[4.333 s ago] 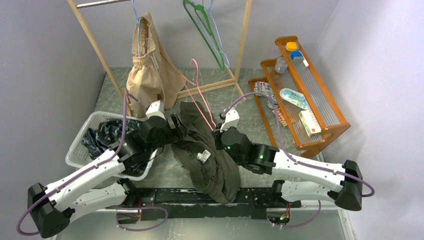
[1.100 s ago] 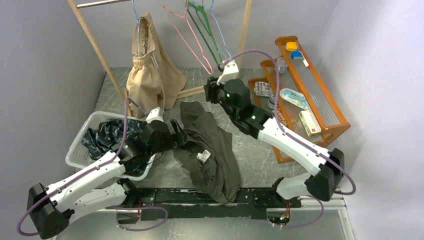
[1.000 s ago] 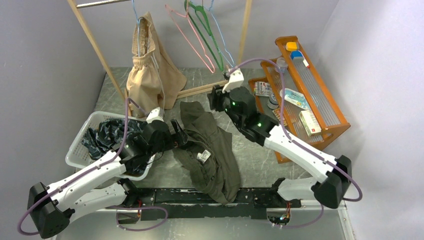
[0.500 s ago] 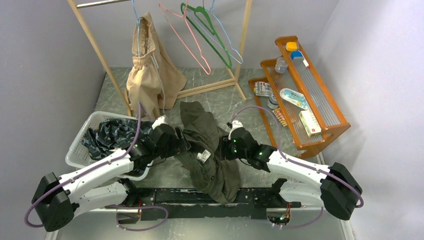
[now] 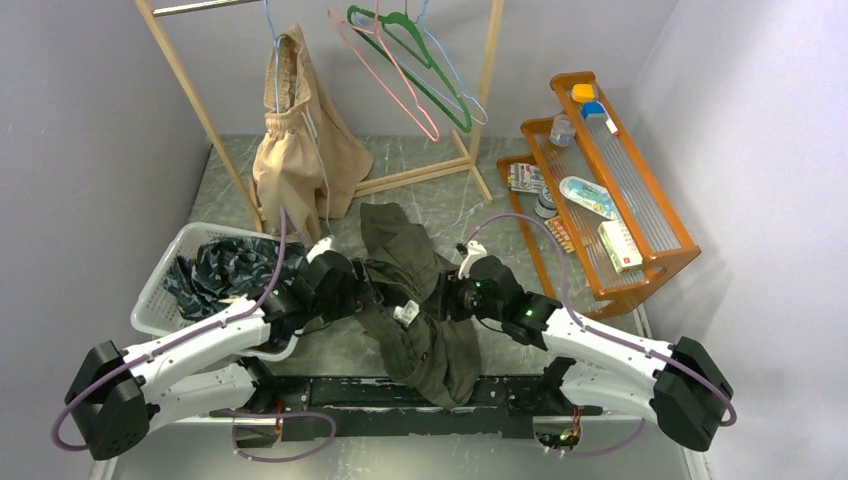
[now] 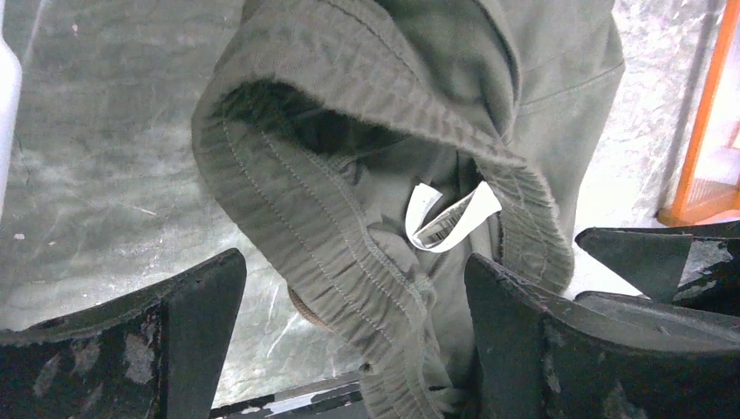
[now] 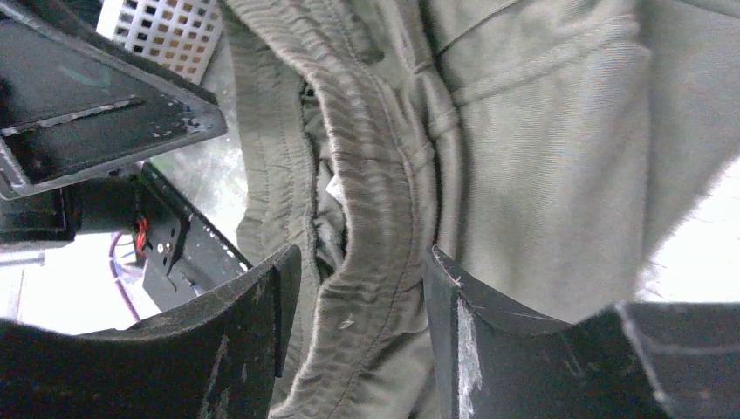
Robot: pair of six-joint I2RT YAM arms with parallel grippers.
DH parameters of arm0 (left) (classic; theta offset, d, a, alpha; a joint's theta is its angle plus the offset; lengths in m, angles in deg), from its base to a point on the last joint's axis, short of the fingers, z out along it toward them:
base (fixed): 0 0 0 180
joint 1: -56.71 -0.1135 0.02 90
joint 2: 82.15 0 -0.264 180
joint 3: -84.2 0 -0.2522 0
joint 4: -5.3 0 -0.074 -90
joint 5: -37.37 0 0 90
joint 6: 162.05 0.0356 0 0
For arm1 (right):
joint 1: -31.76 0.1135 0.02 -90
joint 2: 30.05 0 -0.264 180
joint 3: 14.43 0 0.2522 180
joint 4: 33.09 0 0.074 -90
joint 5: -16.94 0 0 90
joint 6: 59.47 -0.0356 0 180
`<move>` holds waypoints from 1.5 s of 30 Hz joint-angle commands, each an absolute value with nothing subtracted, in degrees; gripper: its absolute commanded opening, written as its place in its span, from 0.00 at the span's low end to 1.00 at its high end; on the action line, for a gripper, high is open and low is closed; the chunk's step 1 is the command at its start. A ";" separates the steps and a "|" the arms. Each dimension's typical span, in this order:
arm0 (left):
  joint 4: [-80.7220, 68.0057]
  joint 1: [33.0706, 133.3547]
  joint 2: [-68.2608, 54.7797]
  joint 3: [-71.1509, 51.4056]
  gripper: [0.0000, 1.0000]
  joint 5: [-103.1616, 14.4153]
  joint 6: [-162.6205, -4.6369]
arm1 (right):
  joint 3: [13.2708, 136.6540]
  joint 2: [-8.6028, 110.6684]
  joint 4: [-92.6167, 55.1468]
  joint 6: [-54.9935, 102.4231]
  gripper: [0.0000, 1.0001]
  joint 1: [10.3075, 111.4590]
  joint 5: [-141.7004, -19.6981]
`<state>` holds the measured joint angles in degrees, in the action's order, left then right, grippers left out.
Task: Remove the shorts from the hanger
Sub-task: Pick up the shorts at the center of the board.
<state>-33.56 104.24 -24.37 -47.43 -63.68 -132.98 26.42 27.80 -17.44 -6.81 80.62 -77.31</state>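
The olive green shorts (image 5: 420,300) lie crumpled on the table between both arms, off any hanger. My left gripper (image 5: 372,292) stands open at their left side; in its wrist view the gathered waistband (image 6: 349,227) runs between the wide-apart fingers of the left gripper (image 6: 353,262). My right gripper (image 5: 447,300) is at their right side, open, with a fold of waistband (image 7: 375,175) lying between the fingers of the right gripper (image 7: 362,257). Light beige shorts (image 5: 300,140) hang on a blue hanger (image 5: 270,40) on the rack. Dark patterned shorts (image 5: 220,265) lie in the basket.
A white basket (image 5: 165,275) stands at the left. The wooden rack (image 5: 480,90) carries empty pink (image 5: 385,75), green (image 5: 420,70) and blue hangers. An orange shelf (image 5: 610,180) with small items stands at the right. A black rail (image 5: 330,395) runs along the near edge.
My right arm has come down from the rack, leaving the pink hanger there, and now sits at the olive shorts. The left gripper has come down onto the waistband. The empty hangers have swung.
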 commanded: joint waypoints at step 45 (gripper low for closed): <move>1.81 111.56 -10.14 -55.66 0.96 -59.24 -148.93 | 17.25 39.54 -40.44 -11.06 0.09 81.43 -96.41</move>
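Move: The olive shorts lie crumpled between my hands. Their middle is about 9 cm right of my left hand, 2 cm back and 6 cm below; from my right hand it is some 6 cm left, 1 cm back and 7 cm below. The white tag in the waistband opening is roughly 7 cm right of my left hand and 4 cm back. The basket's middle is about 28 cm to the left of that hand, level with it. My right hand sinks some 4 cm onto the near right part of the waistband, its fingers shutting on the cloth, then keeps hold and draws back about 3 cm. My wide-open left hand goes right, down and back into the waistband, then right, forward and a little up, about 9 cm rightward overall. It rolls its left side down some 20 degrees and ends with its fingers astride the cloth. ##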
